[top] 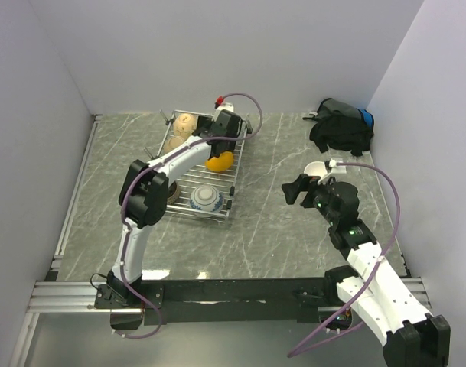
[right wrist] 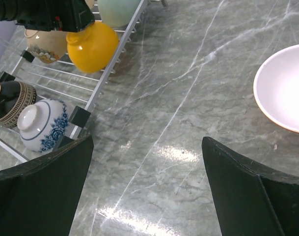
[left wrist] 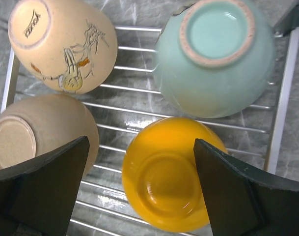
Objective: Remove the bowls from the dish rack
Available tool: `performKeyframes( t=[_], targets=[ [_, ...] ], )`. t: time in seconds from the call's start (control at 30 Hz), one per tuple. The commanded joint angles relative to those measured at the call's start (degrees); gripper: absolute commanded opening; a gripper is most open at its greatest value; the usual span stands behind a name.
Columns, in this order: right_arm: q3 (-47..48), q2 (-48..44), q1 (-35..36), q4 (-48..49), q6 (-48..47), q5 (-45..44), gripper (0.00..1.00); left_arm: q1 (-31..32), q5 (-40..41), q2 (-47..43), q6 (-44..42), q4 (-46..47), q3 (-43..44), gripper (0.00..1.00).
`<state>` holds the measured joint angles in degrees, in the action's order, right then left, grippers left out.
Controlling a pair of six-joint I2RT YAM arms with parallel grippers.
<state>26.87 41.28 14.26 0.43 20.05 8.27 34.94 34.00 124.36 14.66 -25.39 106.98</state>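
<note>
The silver wire dish rack (top: 231, 183) holds several upside-down bowls. In the left wrist view I see a yellow-orange bowl (left wrist: 166, 177), a pale green bowl (left wrist: 215, 56), a tan bowl with a drawing (left wrist: 61, 44) and a plain tan bowl (left wrist: 36, 132). My left gripper (left wrist: 141, 142) is open just above the yellow-orange bowl (top: 219, 160), one finger on each side. A white bowl with blue pattern (top: 206, 200) and a dark brown bowl (top: 174, 191) sit at the rack's near end. My right gripper (right wrist: 147, 140) is open and empty over bare table, right of the rack.
A white bowl (right wrist: 286, 88) stands upright on the table beyond my right gripper (top: 298, 189). A black bag (top: 341, 126) lies at the back right corner. Walls enclose the table on three sides. The rack's right rim (right wrist: 115, 64) lies left of my right gripper.
</note>
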Motion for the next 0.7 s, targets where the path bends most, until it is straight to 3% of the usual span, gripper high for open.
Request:
performKeyframes(
  t=[0.0,0.27,0.5,0.67],
  targets=[
    [0.20,0.03,-0.11,2.04,-0.89,1.39,1.00,0.04,1.51,-4.55,2.66,0.51,-6.22,0.94],
    [0.20,-0.23,-0.03,2.03,-0.89,2.27,1.00,-1.89,5.37,-14.13,3.63,1.57,-17.76,0.94],
    [0.72,-0.67,-0.11,0.98,-0.72,3.15,1.00,-1.98,6.96,-18.18,2.75,-1.68,-16.28,1.00],
    [0.37,-1.55,-0.11,0.80,-0.54,3.50,1.00,2.93,8.10,-16.87,3.36,-8.17,-11.46,0.99]
  ],
)
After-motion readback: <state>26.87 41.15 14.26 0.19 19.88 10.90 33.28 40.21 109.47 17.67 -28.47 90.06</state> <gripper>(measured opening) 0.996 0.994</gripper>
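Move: The left hand is wide open over the rack, with the yellow bowl just under it: some 3 cm back, 2 cm to its right and 5 cm down. At similar depth below this hand, the green bowl stands about 6 cm ahead and 5 cm right, the taupe bowl level and 11 cm left, the blue-and-white bowl 15 cm back and 2 cm left. From the right hand the yellow bowl lies roughly 15 cm ahead, 22 cm left and 11 cm lower. Sweeping left and back together, the left hand goes about 7 cm left and 5 cm towards its base, from beside the green bowl towards the taupe one, its right-hand finger pushing the yellow bowl along. The fingers stay wide open and the wrist swings slightly counter-clockwise; at the end the sideways travel stops and the hand starts to rise, a couple of centimetres. ##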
